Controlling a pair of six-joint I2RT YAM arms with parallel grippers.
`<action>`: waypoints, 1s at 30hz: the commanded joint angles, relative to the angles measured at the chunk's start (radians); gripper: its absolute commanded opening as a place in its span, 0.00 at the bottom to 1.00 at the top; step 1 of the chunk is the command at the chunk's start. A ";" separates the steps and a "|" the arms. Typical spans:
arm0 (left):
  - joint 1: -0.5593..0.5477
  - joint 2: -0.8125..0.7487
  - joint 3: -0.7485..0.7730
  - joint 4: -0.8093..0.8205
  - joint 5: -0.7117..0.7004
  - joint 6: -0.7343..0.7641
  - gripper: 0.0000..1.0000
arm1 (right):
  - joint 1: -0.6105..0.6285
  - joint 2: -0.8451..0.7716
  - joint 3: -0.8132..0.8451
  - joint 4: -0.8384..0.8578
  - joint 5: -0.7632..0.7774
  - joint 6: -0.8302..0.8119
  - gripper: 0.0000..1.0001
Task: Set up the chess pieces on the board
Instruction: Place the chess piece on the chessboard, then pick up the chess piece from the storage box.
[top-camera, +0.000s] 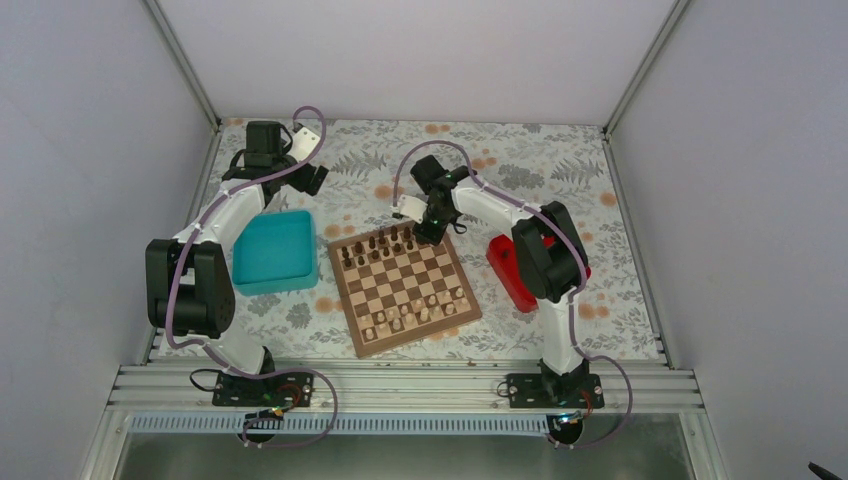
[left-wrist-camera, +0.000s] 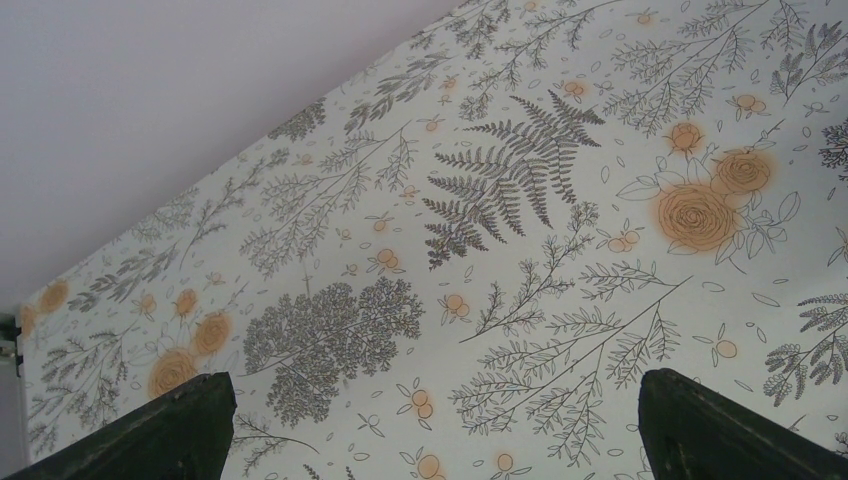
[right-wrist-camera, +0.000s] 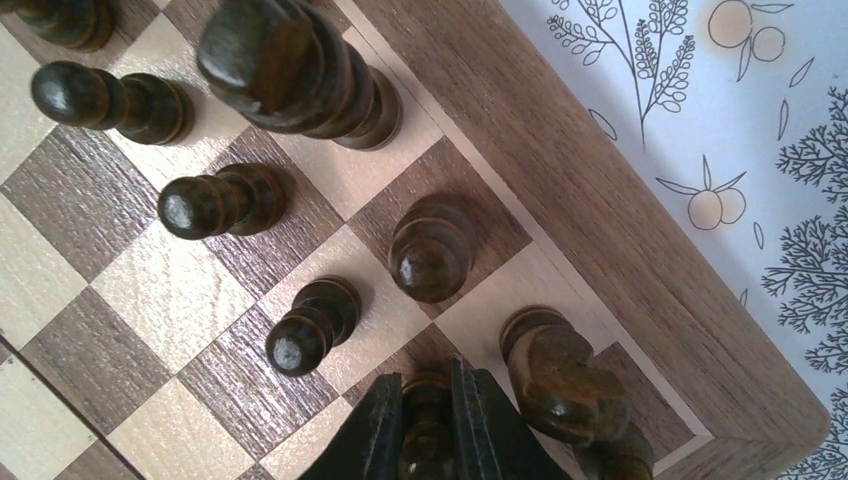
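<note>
The board (top-camera: 405, 287) lies in the middle of the table, with dark chess pieces (top-camera: 380, 245) in its two far rows. My right gripper (top-camera: 428, 235) is over the board's far right corner. In the right wrist view it (right-wrist-camera: 428, 400) is shut on a small dark pawn (right-wrist-camera: 428, 432) standing on a dark square. Next to it are a knight (right-wrist-camera: 565, 375), a bishop (right-wrist-camera: 432, 250) and a free pawn (right-wrist-camera: 305, 328). My left gripper (left-wrist-camera: 437, 400) hangs open and empty over the flowered tabletop at the back left (top-camera: 312, 180).
Pale cream chessmen (top-camera: 415, 315) fill the board's near rows. A teal tray (top-camera: 273, 250) sits left of the board and a red tray (top-camera: 512, 270) right of it, partly behind the right arm. White walls close the table in.
</note>
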 joint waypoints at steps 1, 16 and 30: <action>-0.003 -0.025 -0.006 0.017 0.017 0.013 1.00 | 0.010 0.010 -0.012 0.009 0.012 -0.005 0.12; -0.002 -0.024 -0.006 0.014 0.016 0.016 1.00 | 0.007 -0.076 -0.010 -0.035 0.023 0.003 0.26; 0.001 -0.029 0.000 0.011 0.013 0.019 1.00 | -0.239 -0.514 -0.189 -0.152 0.137 0.008 0.44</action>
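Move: The right hand holds a dark pawn at its square in the second row, the square's surface about 2 cm below the hand point. The next pawn in the row stands 3 cm left and 1 cm back; the knight is some 3 cm ahead and 1 cm left, the corner rook 4 cm ahead and 2 cm right. The last dark piece in the red tray lies roughly 19 cm right, 3 cm back. From the left hand, the pawn's square is about 24 cm right and 13 cm back, well below. Almost without shifting, the right hand first opens its nearly shut fingers and lets go of the pawn on its square. Then it climbs straight off the board, gathering speed to some 13 cm up, and swings about 7.5 cm right, sideways towards the red tray, the fingers still spreading to nearly half open and their tips tilting forward by some ten degrees. ##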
